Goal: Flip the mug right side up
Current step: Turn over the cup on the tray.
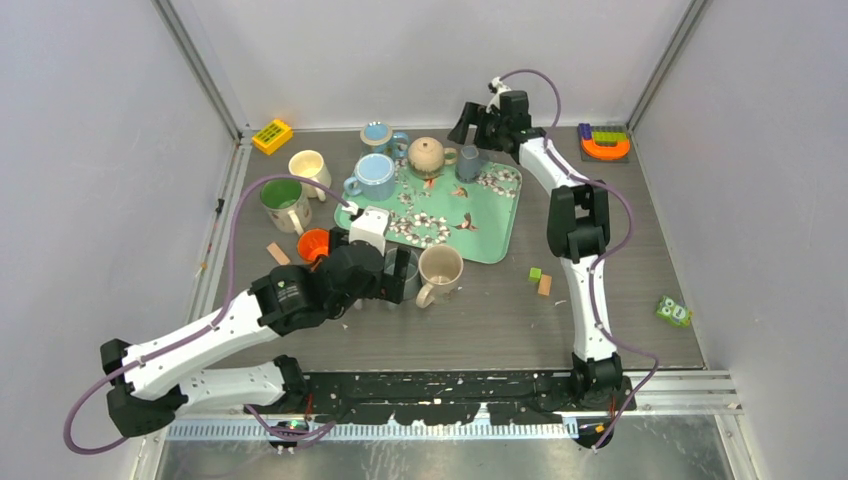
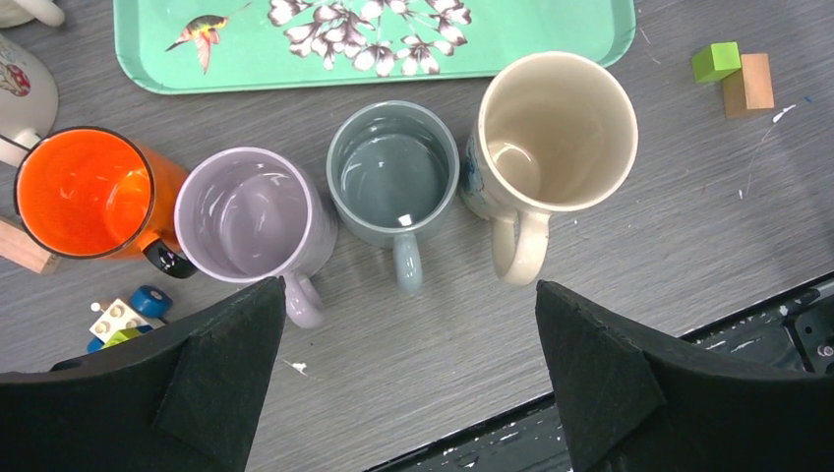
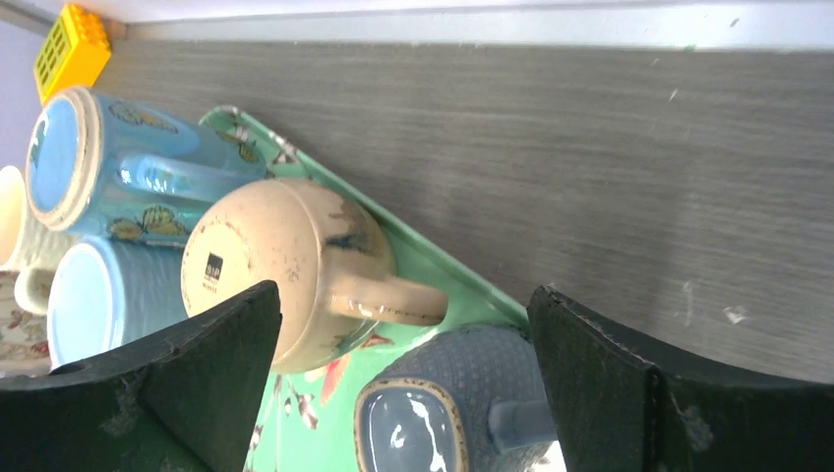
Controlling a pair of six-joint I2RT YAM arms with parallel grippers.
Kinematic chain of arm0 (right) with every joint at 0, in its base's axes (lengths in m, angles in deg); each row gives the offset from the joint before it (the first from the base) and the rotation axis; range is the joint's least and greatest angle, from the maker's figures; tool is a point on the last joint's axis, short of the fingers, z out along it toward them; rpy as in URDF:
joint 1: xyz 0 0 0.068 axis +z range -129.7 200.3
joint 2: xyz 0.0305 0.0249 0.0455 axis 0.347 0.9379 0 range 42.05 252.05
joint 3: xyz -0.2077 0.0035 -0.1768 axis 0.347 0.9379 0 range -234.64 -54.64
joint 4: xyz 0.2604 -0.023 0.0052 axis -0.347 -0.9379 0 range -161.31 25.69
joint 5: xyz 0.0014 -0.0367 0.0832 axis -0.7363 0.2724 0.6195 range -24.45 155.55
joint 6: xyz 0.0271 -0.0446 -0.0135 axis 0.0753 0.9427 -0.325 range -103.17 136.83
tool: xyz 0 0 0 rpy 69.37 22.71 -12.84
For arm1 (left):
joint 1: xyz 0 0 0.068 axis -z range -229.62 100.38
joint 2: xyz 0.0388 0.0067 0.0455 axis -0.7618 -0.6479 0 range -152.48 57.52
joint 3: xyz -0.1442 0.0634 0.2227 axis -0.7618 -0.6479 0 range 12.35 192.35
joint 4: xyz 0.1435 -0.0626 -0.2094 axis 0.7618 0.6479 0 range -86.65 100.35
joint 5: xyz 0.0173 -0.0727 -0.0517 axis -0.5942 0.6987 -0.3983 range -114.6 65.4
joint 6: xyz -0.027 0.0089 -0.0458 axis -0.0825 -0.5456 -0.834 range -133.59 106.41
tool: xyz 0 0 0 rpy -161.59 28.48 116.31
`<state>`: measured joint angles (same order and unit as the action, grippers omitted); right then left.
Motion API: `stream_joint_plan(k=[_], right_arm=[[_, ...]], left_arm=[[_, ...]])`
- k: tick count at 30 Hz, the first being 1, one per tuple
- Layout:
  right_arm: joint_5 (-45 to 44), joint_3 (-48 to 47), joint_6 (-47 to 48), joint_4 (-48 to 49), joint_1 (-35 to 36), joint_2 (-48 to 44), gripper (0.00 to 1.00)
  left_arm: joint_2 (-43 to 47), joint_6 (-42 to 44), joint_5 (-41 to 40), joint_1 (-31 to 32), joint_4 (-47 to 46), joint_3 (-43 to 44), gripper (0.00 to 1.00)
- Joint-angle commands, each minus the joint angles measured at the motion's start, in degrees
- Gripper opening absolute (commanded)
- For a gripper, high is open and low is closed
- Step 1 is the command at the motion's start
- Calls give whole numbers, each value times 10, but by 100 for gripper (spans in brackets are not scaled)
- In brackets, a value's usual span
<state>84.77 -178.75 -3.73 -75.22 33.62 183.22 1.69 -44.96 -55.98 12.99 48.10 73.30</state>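
A beige mug (image 3: 285,261) stands upside down at the back of the green tray (image 3: 325,423), its labelled base up and its handle pointing right; it also shows in the top view (image 1: 427,155). A grey-blue textured mug (image 3: 492,379) stands beside it with a glossy blue face up. My right gripper (image 3: 403,293) is open and empty behind and above these two. My left gripper (image 2: 410,287) is open and empty above the table, just in front of three upright mugs: lilac (image 2: 251,214), grey-blue (image 2: 393,172) and cream (image 2: 556,128).
Two blue mugs (image 3: 118,177) stand left of the beige one. An orange mug (image 2: 89,192), a green mug (image 1: 283,203) and a white mug (image 1: 310,168) stand left of the tray. Small blocks (image 2: 733,74) lie right of the cream mug. A yellow brick (image 1: 272,135) and stacked toys (image 1: 605,143) sit at the back.
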Motion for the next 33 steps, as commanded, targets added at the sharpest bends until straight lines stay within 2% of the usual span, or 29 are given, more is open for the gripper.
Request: stream_joint_plan(k=[1, 21, 27, 33], right_arm=[[63, -27, -16, -19, 0, -1, 100], [64, 295, -95, 94, 7, -201, 100], [21, 334, -62, 69, 36, -235, 100], [-105, 291, 10, -54, 83, -234, 100]], left_arm=[[-9, -12, 9, -2, -9, 21, 100], [-15, -17, 33, -3, -35, 10, 100], [-14, -12, 33, -3, -41, 8, 100], [-14, -10, 32, -3, -47, 5, 100]])
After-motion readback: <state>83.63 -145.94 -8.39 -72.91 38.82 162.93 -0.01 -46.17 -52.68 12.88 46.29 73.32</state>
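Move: The grey-blue mug, upside down on the tray, is behind the right hand, which has reached out past it: about 10 cm back, 2 cm to its right and 6 cm below. The tan mug is some 8 cm left and 9 cm back of the hand. The light-blue mug lies about 19 cm left and 14 cm back. From the left hand, the grey-blue mug is roughly 33 cm ahead, 18 cm right and 18 cm lower. Back towards the robot, about 12 cm, the right hand draws from beyond the grey-blue mug to it, sinking some 3 cm early on and easing slightly left near the end. Its fingers stay wide open and tip down by about 12 degrees, hooking the mug from its far side and dragging it back over the tray. ##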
